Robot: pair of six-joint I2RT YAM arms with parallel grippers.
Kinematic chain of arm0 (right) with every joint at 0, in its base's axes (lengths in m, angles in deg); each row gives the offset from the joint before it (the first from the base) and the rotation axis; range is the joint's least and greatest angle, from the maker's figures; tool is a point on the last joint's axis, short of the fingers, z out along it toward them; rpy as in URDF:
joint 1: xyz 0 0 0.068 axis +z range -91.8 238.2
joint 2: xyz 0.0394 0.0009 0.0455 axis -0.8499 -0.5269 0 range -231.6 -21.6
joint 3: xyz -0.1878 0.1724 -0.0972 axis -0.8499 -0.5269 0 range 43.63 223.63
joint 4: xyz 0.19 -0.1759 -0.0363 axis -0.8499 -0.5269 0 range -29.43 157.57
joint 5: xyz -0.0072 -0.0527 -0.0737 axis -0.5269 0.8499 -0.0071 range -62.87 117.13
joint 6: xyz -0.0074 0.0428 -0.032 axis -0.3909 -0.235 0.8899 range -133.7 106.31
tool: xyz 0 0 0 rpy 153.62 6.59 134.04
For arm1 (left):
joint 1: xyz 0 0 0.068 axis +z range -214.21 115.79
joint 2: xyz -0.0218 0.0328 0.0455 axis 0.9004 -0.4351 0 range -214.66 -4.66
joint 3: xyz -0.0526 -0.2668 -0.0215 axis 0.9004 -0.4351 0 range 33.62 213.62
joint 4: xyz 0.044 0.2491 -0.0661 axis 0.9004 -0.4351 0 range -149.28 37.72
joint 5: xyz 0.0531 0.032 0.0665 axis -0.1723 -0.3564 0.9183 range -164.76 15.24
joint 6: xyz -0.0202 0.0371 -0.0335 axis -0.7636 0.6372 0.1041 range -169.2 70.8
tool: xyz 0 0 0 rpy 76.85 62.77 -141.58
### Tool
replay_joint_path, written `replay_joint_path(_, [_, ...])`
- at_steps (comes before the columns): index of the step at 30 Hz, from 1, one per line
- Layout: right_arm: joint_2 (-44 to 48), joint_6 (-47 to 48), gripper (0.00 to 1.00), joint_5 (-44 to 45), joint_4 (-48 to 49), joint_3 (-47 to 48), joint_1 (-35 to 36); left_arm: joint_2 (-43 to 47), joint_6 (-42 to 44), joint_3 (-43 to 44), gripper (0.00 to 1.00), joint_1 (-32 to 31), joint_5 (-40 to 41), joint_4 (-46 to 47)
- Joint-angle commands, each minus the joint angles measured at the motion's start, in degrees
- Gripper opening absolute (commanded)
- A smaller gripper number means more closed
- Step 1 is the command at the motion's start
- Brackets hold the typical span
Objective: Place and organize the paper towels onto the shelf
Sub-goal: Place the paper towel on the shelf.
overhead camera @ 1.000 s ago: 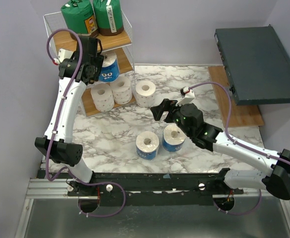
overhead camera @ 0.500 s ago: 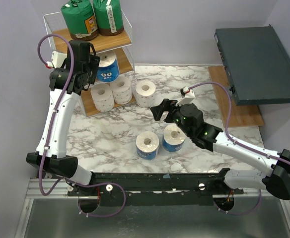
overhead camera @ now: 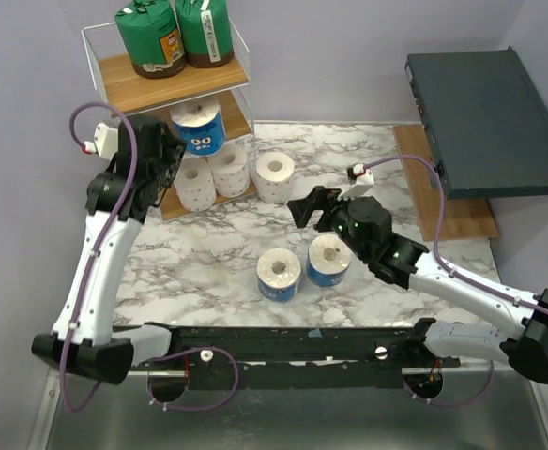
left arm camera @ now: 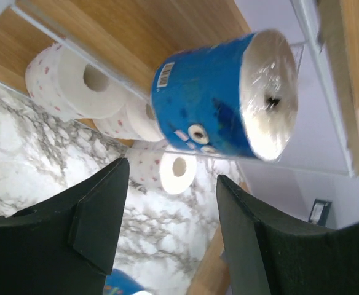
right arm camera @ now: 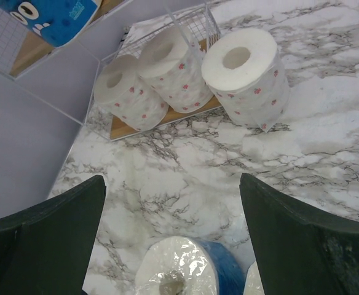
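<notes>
The shelf (overhead camera: pixel 161 86) stands at the back left. Two green-wrapped paper towels (overhead camera: pixel 147 37) stand on its top board. A blue-printed roll (overhead camera: pixel 199 127) lies on the middle board, and two white rolls (overhead camera: pixel 208 176) sit on the bottom one. My left gripper (overhead camera: pixel 164 150) hovers open just in front of the shelf, empty, a little apart from the blue roll (left arm camera: pixel 228 98). A third white roll (overhead camera: pixel 274 176) stands on the table beside the shelf. My right gripper (overhead camera: pixel 307 208) is open above two blue rolls (overhead camera: pixel 279 275) (overhead camera: pixel 328 260), with one (right arm camera: pixel 179 270) below its fingers.
A dark grey flat box (overhead camera: pixel 485 122) sits raised at the back right over a wooden board (overhead camera: pixel 448 202). The marble tabletop (overhead camera: pixel 208 253) spreads between the shelf and the loose rolls. Purple walls close the back and left.
My left gripper has backed out of the middle tier toward the left and near side, leaving the blue roll on the board. The right gripper has barely shifted.
</notes>
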Motion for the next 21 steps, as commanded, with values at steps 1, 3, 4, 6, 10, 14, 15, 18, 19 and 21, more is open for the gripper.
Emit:
replay_joint_path(1, [2.3, 1.2, 0.93, 0.1, -1.4, -1.9, 0.2, 13.2, 15.0, -17.6, 0.61, -0.8, -4.5, 19.6])
replay_joint_path(3, [2.7, 1.3, 0.93, 0.3, -1.4, -2.4, 0.2, 17.7, 21.2, -25.4, 0.61, -2.0, -4.8, 26.8])
replay_joint_path(4, [2.8, 1.3, 0.93, 0.3, -1.5, -2.6, 0.2, 19.6, 24.1, -27.9, 0.61, -2.5, -4.9, 29.8])
replay_joint_path(6, [2.9, 1.3, 0.93, 0.4, -1.8, -3.0, 0.2, 22.4, 29.2, -32.3, 0.61, -3.2, -5.8, 34.3])
replay_joint_path(10, [3.3, 1.2, 0.93, 0.7, -2.4, -3.8, 0.1, 25.4, 40.2, -39.3, 0.47, -4.3, -8.9, 46.1])
replay_joint_path(14, [4.4, 1.1, 0.93, 1.3, -3.2, -4.7, 0.1, 26.6, 51.8, -47.4, 0.26, -5.9, -9.6, 62.2])
replay_joint_path(15, [4.7, 1.1, 0.93, 1.5, -3.3, -4.9, 0.1, 26.0, 53.2, -48.0, 0.25, -6.0, -9.4, 63.9])
replay_joint_path(18, [5.9, 1.0, 0.93, 1.9, -3.8, -5.6, 0.1, 23.6, 58.9, -48.5, 0.24, -6.5, -10.5, 68.7])
replay_joint_path(19, [6.1, 1.1, 0.93, 2.1, -3.9, -5.8, 0.2, 22.9, 60.6, -48.7, 0.24, -6.6, -10.7, 70.7])
replay_joint_path(21, [6.6, 1.2, 0.93, 2.3, -4.3, -5.9, 0.1, 21.5, 63.2, -49.4, 0.24, -6.8, -10.6, 74.8])
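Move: The blue paper towel I have just set on the middle shelf stands roughly 9 cm ahead of my left hand, 5 cm to its right and a few centimetres lower. Below it on the bottom shelf are two white rolls, some 20 cm under the hand: one about 7 cm ahead and 2 cm right, the other 9 cm ahead and 11 cm right. From my right hand the blue paper towel lies about 16 cm ahead, 24 cm left and 7 cm higher. Empty-handed, I draw my left hand back nearly 5 cm from the shelf front while sinking, then ease it forward some 2.5 cm as it slides right to face the blue paper towel. The wrist rolls its left side up and swings the fingers clockwise and up by about 30 degrees until they point level, and they close most of the way on nothing. My right hand, open, drifts about 3 cm down, right and back towards the blue rolls on the table. ##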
